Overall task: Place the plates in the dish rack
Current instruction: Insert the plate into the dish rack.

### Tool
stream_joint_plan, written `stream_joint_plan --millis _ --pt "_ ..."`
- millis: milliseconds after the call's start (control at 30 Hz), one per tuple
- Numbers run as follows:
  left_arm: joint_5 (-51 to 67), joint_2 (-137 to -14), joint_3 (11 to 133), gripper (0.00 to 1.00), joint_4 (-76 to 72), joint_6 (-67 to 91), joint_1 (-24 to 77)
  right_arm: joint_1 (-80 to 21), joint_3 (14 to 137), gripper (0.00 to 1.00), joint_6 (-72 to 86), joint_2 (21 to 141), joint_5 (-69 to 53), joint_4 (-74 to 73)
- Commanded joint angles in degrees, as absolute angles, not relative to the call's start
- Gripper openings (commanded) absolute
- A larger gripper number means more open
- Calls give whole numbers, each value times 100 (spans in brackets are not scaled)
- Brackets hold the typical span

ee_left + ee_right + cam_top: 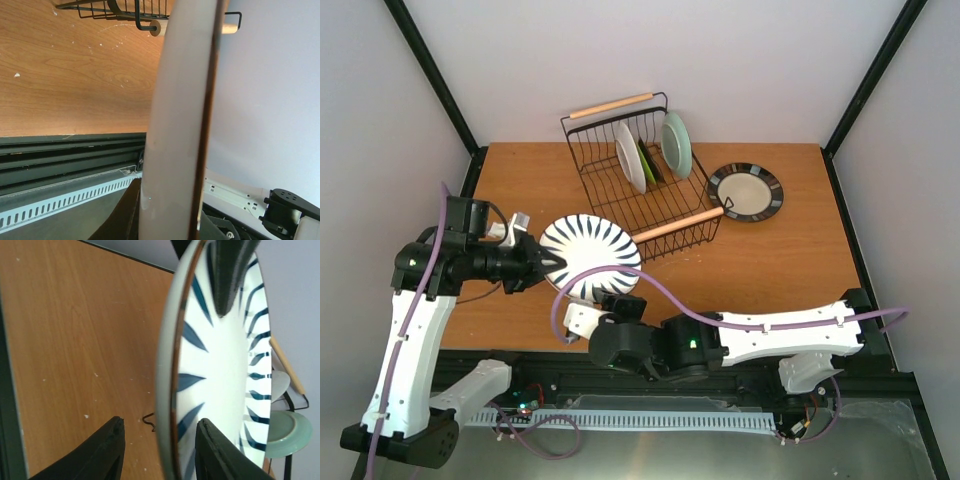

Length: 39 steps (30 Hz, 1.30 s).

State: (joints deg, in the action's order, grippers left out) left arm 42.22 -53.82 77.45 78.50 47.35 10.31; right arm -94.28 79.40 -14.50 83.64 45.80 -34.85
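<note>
The white plate with black radial stripes [590,255] is held up over the table's front left. My left gripper [548,262] is shut on its left rim. In the left wrist view the plate [180,125] stands edge-on between the jaws of that gripper [170,220]. My right gripper [620,296] straddles its near rim, open. In the right wrist view the right gripper [161,450] has a finger on each side of the plate [225,370], and gaps show on both. The dish rack [677,225] at the back holds a white plate [630,157], a lime green one [648,160] and a mint green one [677,143].
A black-rimmed cream plate [746,192] lies flat on the wooden table [770,270] just right of the rack. The rack's near wooden handle [156,27] is close behind the held plate. Black frame posts and white walls close in the table.
</note>
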Motion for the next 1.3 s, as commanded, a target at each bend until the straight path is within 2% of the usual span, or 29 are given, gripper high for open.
stream_joint_plan --millis 0,367,467,567,600,867,900,967,1033,1067,1200,1267 --pt "4702 -5279 7890 1 7651 4661 1055 -9350 8074 40 -1433 8421 5048 -3352" --pt "4776 -5263 7943 1 7770 4605 1054 -9108 8094 30 -1409 8714 5296 -3296" --pt "4792 -5263 7963 1 7783 4588 1055 -9076 8098 23 -1353 8750 5250 -3322" --pt "4805 -5227 7911 1 7783 4580 1055 -9062 8164 5 -1284 8770 5222 -3399" --pt "4807 -5221 7897 1 7779 4573 1055 -9062 8190 3 -1256 8771 5231 -3440" --pt "4832 -5329 7978 1 7723 4466 1055 -9062 8517 3 -992 8748 5043 -3886" --pt "4813 -5361 8025 3 7721 4443 1055 -9062 8547 3 -997 8719 5029 -3881" --pt "4723 -5424 8149 26 7701 4387 1055 -9062 8626 3 -1065 8685 4998 -3895" --pt "4568 -5464 8231 33 7610 4359 1055 -9062 8744 3 -1100 8679 4971 -3976" --pt "4479 -5467 8232 41 7519 4357 1052 -9062 8813 3 -1117 8671 4923 -4007" --pt "4040 -5611 8365 98 7016 4334 1055 -8956 9271 3 -938 8628 4542 -4230" --pt "3645 -5882 8758 100 6928 4167 1042 -8739 9547 3 -703 8664 4223 -4450"
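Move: The right hand goes for the blue-striped plate, whose middle is about 6 cm ahead of it, 5 cm to its left and 4 cm below; the near rim already stands between its part-open fingers. The left fingers pinch that plate some 12 cm left of the right hand and 6 cm farther out. From the left hand the plate's middle is about 3 cm ahead, 7 cm right and 4 cm below. The rack's near handle lies roughly 28 cm ahead of the right hand, 13 cm right and 18 cm lower. Forward about 3 cm goes the right hand, sliding its part-open fingers farther over the near rim and closing them to pinch it; both hands dip some 2 cm as it grips, wrists tipping about 10 degrees. The left fingers then open wide and let go of their edge while that hand climbs about 4 cm and edges forward, the right hand rising a little with the plate. ##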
